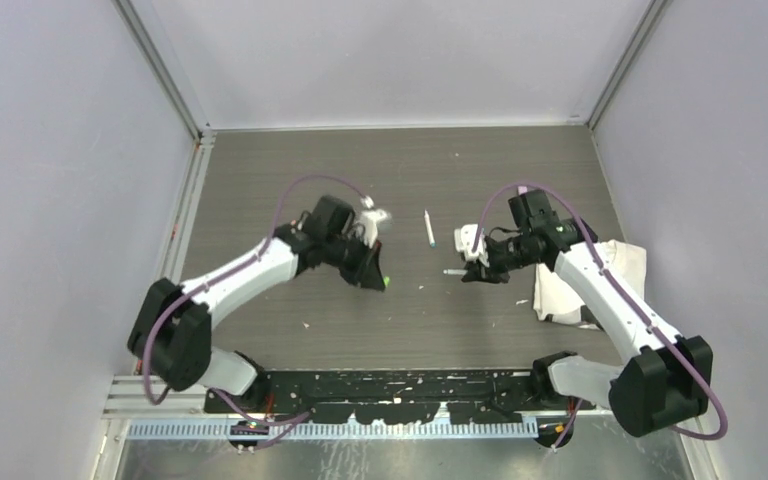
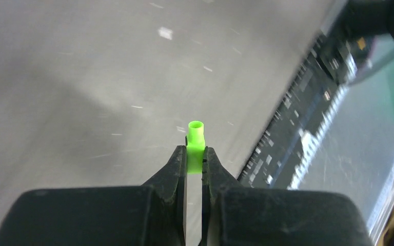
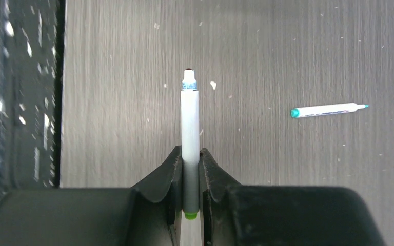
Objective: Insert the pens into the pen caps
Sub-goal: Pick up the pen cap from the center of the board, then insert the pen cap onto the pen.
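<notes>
My left gripper (image 2: pixel 195 156) is shut on a bright green pen cap (image 2: pixel 196 141), whose open mouth points away from the fingers. From above, the cap (image 1: pixel 387 283) shows as a green dot at the left gripper's tip (image 1: pixel 380 280). My right gripper (image 3: pixel 190 156) is shut on a white pen (image 3: pixel 190 118) with a green rear end, its bare tip pointing forward. In the top view this pen (image 1: pixel 455 272) sticks out leftward from the right gripper (image 1: pixel 475 270), toward the cap, with a gap between them. Another white pen (image 1: pixel 429 228) with a teal end lies on the table between the arms, also visible as a pen (image 3: pixel 328 109) in the right wrist view.
A crumpled white cloth (image 1: pixel 585 280) lies under the right arm at the table's right side. A black rail (image 1: pixel 400 395) runs along the near edge. Grey walls enclose the dark wood-grain table (image 1: pixel 410 180) on three sides. Small white specks dot the surface.
</notes>
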Robot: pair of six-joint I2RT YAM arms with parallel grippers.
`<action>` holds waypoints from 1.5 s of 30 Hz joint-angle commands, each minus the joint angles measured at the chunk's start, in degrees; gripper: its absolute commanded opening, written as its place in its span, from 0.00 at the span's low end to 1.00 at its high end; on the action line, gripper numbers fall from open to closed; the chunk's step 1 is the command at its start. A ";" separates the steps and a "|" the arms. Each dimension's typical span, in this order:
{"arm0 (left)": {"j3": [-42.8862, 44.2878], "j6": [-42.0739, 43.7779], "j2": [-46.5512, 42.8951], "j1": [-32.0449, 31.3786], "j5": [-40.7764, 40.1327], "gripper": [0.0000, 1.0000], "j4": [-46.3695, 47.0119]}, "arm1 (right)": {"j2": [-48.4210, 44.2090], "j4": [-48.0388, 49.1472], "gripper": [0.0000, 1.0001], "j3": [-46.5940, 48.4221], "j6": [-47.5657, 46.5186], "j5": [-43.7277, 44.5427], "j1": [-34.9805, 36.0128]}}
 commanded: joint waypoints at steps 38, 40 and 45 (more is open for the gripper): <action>-11.91 -27.55 8.46 -19.12 25.65 0.01 42.43 | -7.58 0.97 0.01 -13.02 -34.64 12.87 17.54; -11.88 -27.64 8.44 -19.12 25.65 0.01 42.51 | -7.59 0.97 0.01 -13.09 -34.80 12.87 17.79; -11.85 -27.73 8.59 -19.12 25.65 0.01 42.56 | -7.50 1.05 0.01 -13.11 -34.87 13.07 18.55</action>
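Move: The left hand already holds the green cap; the bare tip of the pen in the right hand is about 13 cm to its right, roughly level with it fore and aft and some 4 cm higher. From the right hand, the green cap sits about 19 cm to the left, 1 cm ahead and 3 cm lower. The loose white pen lies on the table some 17 cm ahead of the left hand, 13 cm to its right and 10 cm below. Keeping the green cap pinched, the left hand first sweeps quickly back and then eases more to the right, ending some 14 cm back and 10 cm right, its wrist turning clockwise and tilting until the cap's open mouth is just off the pen tip. The right hand, still gripping the pen, goes about 6 cm back and 6 cm down and turns some 35 degrees counter-clockwise, so the pen points left and back at the cap, then only creeps left and back while the left hand lines up. ##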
